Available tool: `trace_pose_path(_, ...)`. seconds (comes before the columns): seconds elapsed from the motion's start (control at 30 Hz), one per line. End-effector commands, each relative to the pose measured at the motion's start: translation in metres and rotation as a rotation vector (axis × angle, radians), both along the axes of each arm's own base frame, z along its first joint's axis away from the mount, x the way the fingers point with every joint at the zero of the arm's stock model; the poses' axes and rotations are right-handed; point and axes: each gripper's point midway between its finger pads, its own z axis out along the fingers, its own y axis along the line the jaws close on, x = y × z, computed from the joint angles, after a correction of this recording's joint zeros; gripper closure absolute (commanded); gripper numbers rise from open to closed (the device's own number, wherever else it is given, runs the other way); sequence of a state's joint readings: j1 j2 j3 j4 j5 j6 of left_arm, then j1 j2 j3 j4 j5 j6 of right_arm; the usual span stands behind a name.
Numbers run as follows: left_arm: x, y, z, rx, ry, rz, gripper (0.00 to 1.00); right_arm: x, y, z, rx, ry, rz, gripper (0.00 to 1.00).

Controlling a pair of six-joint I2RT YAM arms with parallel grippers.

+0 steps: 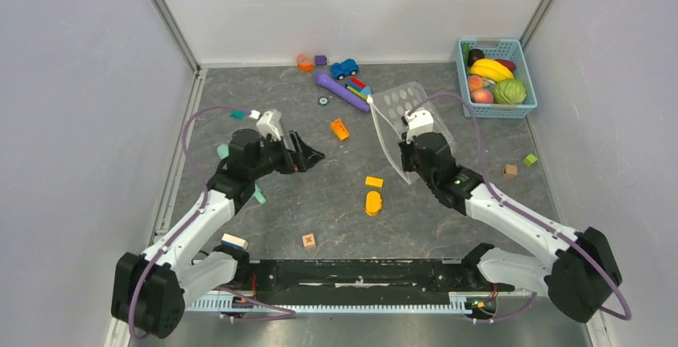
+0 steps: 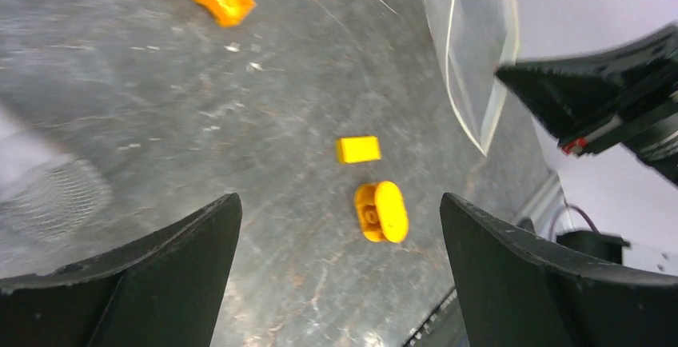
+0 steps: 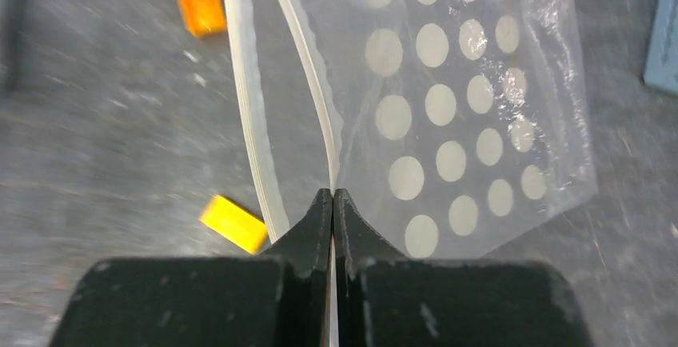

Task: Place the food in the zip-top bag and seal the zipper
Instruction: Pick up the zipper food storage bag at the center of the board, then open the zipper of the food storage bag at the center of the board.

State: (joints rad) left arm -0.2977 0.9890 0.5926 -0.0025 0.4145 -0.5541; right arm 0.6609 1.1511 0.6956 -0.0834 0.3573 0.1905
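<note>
The zip-top bag [image 1: 397, 105], clear with pale dots, is held by one lip of its mouth edge in my right gripper [image 3: 332, 195], which is shut on it. In the right wrist view the bag [image 3: 464, 107] stretches away from the jaws. One zipper strip [image 3: 308, 67] runs into the jaws, and the other strip [image 3: 248, 99] stands apart to its left. The food lies in the blue basket [image 1: 524, 111]: banana bunch [image 1: 489, 69], green cabbage [image 1: 509, 91], peaches [image 1: 480, 89]. My left gripper [image 1: 308, 155] hangs open over the floor, left of the bag [image 2: 472, 43], nothing between its fingers [image 2: 340, 203].
An orange block [image 1: 340, 129], a yellow block [image 1: 373, 181] and a yellow oval piece [image 1: 373, 202] lie between the arms. A long purple toy [image 1: 340, 91], a blue toy car [image 1: 344, 68] and small blocks sit at the back. A wooden cube [image 1: 309, 241] lies near the front.
</note>
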Motion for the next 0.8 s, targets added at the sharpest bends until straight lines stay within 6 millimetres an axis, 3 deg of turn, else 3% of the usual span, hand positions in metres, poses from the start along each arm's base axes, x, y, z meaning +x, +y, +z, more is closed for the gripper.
trace_pose_path(0.0,-0.002,-0.053,0.046,-0.091,-0.077,-0.129,0.0,0.005,0.039,0.069,0.244,-0.173,0.129,1.0)
trace_pose_path(0.17,0.004,-0.089,0.073,-0.058,-0.091,-0.118,0.0,-0.002,0.073,0.107,0.391,-0.201,0.271,1.0)
trace_pose_path(0.33,0.014,-0.091,0.089,-0.007,-0.128,-0.002,0.0,-0.009,0.108,0.131,0.473,-0.207,0.391,1.0)
trace_pose_path(0.6,0.025,-0.058,0.084,0.143,-0.147,0.199,0.0,-0.043,0.167,0.163,0.575,-0.201,0.67,1.0)
trace_pose_path(0.77,0.026,-0.028,0.077,0.228,-0.145,0.326,0.0,-0.055,0.182,0.171,0.595,-0.206,0.739,1.0)
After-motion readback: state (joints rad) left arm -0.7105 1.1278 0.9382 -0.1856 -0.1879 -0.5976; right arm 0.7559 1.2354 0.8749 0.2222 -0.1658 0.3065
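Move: From the left gripper, the bag's zipper edge stands about 20 cm to the right, 2 cm farther out and a few centimetres lower, already pinched by the right fingers. The yellow block lies 16 cm right and about level ahead, the orange block 7 cm right and 12 cm out, both some 13 cm below. From the right hand, the open left gripper is about 23 cm left, 2 cm back and slightly higher. Keep the right fingers shut on the bag's zipper edge and carry it about 15 cm left and 12 cm up to the left gripper, turning the hand some 30 degrees counter-clockwise and rolling its left side up. Meanwhile sweep the wide-open left gripper right and up to meet the bag, then ease it back left about 4 cm, with one finger at the bag's mouth. ##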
